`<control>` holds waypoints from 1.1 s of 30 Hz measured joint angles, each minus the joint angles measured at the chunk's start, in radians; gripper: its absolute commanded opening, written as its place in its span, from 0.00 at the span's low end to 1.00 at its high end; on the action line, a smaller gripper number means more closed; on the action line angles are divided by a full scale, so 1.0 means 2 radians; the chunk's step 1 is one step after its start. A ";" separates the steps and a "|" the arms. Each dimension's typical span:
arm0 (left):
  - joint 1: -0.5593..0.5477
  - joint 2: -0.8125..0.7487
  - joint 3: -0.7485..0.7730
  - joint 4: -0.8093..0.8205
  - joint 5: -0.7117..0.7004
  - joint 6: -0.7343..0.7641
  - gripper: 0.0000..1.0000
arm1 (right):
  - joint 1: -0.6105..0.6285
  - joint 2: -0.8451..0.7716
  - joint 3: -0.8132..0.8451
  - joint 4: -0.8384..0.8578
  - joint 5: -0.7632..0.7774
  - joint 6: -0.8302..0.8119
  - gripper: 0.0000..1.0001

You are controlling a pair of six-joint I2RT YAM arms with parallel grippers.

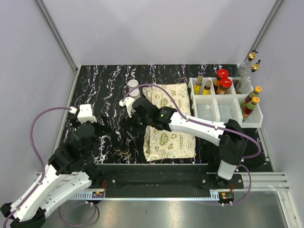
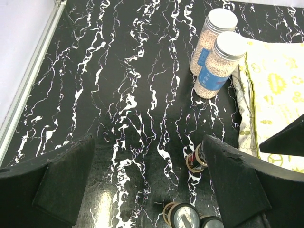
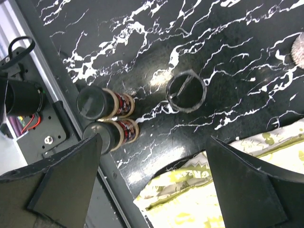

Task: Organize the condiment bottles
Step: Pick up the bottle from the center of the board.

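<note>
Two small dark condiment bottles with black caps [image 1: 121, 151] stand together near the table's front edge, shown as one jar [image 3: 92, 102] and its neighbour [image 3: 102, 135] in the right wrist view. A third black-capped jar [image 3: 186, 90] stands apart from them. Two clear jars with pale caps [image 2: 222, 45] stand at the cloth's far left corner. My left gripper [image 1: 97, 129] hangs open and empty above bare table, left of the small jars [image 2: 195, 159]. My right gripper [image 1: 129, 119] is open and empty over bare table just left of the cloth.
A cream patterned cloth [image 1: 168, 123] lies mid-table. White compartment bins [image 1: 223, 107] at the back right hold yellow-capped bottles [image 1: 203, 86], red-capped bottles [image 1: 223, 80] and orange-capped ones [image 1: 252, 97]. Two clear bottles [image 1: 251, 64] stand in the bins' back right compartment. The metal rail [image 1: 190, 180] runs along the front.
</note>
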 measured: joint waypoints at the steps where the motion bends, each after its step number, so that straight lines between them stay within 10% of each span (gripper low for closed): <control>1: 0.000 -0.002 0.000 0.000 -0.002 0.000 0.99 | 0.001 0.002 0.003 0.002 0.003 0.000 1.00; 23: 0.000 -0.011 -0.001 0.000 -0.013 0.000 0.99 | 0.013 0.072 0.047 0.003 0.068 0.007 0.93; 33: 0.000 -0.011 -0.001 0.000 -0.015 0.000 0.99 | 0.014 0.133 0.079 0.004 0.113 0.016 0.69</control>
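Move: The spice bottle in the middle of the board lies about 5 cm ahead of the right hand, 4 cm to its left and some 12 cm below. Two like bottles stand close together nearer the base: the left one about 8 cm back and 5 cm left of it, the right one 10 cm back and 1 cm left. The nearer white-lidded jar is roughly 13 cm beyond it and 3 cm right. From the left hand the middle bottle lies about 5 cm ahead, 11 cm right and 20 cm below. No contact can be made out yet: the right hand comes down over the middle spice bottle, sinking about 6.5 cm while reaching some 4 cm forward and 3 cm left, slowly at first, then faster. The fingers tip more steeply downward and swing roughly 10 degrees clockwise, and late on they begin closing from wide open, to about four-fifths, around the black cap. ##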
